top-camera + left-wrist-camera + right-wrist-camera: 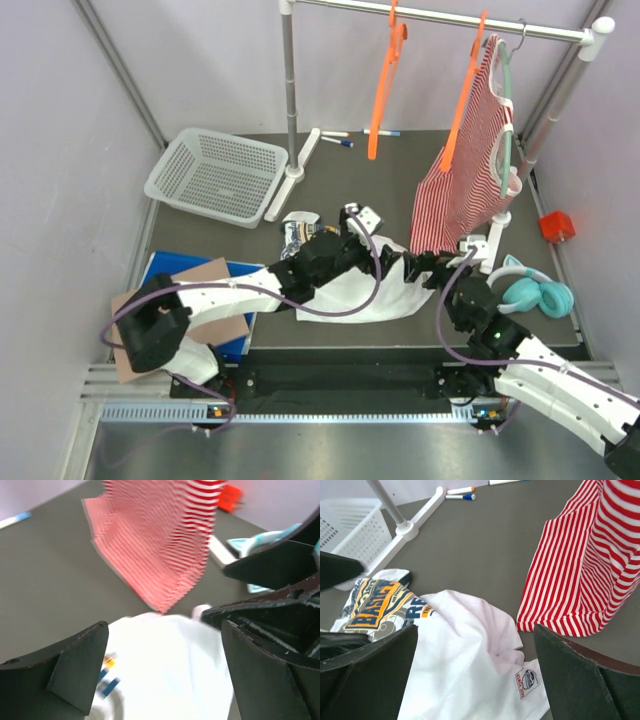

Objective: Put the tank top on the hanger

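The white tank top (352,292) lies crumpled on the dark table, its graphic print (375,605) turned up at the left. My left gripper (360,228) hangs open well above it, the cloth (170,665) showing between its fingers (65,675). My right gripper (425,266) is open and empty over the top's right edge (465,665), near a small label (526,680). Two orange hangers hang on the rail, one free (384,85) and one (463,105) beside the red-and-white striped top (470,180).
The striped top hangs on a pale green hanger (507,100), its hem (570,622) near the table. A white basket (215,175) is at back left, the rack pole (290,90) and markers (335,138) behind. Teal headphones (535,295) and a red cube (556,226) are at right. Blue board (235,268) is at left.
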Controlling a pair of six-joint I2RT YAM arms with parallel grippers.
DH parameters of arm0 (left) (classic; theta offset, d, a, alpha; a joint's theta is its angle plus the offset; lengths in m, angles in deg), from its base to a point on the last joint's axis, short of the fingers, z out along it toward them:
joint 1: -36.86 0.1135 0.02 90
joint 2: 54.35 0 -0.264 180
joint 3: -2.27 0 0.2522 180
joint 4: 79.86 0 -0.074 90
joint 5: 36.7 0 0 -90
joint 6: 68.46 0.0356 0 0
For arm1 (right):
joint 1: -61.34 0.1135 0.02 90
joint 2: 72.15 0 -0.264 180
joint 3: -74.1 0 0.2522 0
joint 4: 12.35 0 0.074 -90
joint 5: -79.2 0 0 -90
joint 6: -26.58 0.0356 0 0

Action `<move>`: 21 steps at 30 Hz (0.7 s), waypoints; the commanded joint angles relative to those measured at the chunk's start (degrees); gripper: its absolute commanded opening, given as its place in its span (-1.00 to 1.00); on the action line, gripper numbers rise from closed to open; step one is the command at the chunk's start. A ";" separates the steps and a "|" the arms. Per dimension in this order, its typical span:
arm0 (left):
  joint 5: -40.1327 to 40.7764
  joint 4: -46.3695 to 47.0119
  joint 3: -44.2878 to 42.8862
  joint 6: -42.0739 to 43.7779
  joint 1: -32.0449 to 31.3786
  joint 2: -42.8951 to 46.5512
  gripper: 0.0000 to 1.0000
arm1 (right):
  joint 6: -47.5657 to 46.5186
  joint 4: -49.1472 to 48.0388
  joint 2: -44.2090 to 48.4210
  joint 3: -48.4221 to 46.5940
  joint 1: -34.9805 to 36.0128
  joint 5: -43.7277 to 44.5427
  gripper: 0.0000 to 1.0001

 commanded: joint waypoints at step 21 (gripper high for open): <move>24.55 -30.87 31.72 -29.11 14.68 39.32 0.93 | 0.53 -12.83 -29.71 -7.46 14.77 0.83 0.94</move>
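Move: The white tank top lies spread on the table below both hands. Its middle is about 6 cm ahead and 6 cm left of the left hand and 20 cm below it; from the right hand it lies some 8 cm ahead, 16 cm left and 16 cm below. The blue folder is roughly 39 cm left and 2 cm back of the left hand. The hanging striped top is centred about 20 cm ahead of the right hand, 8 cm to its right and 7 cm higher. Already open and free of the cloth, the left hand sweeps some 26 cm left over the tank top towards its left edge beside the blue folder, first almost level and then sinking about 12 cm, while it swings counter-clockwise from pointing right to nearly straight ahead and tips down. Meanwhile the right hand, also wide open, slides about 10 cm left and 6 cm down over the near right part of the tank top, turning a little counter-clockwise, its left side dipping; no grip is taken. ##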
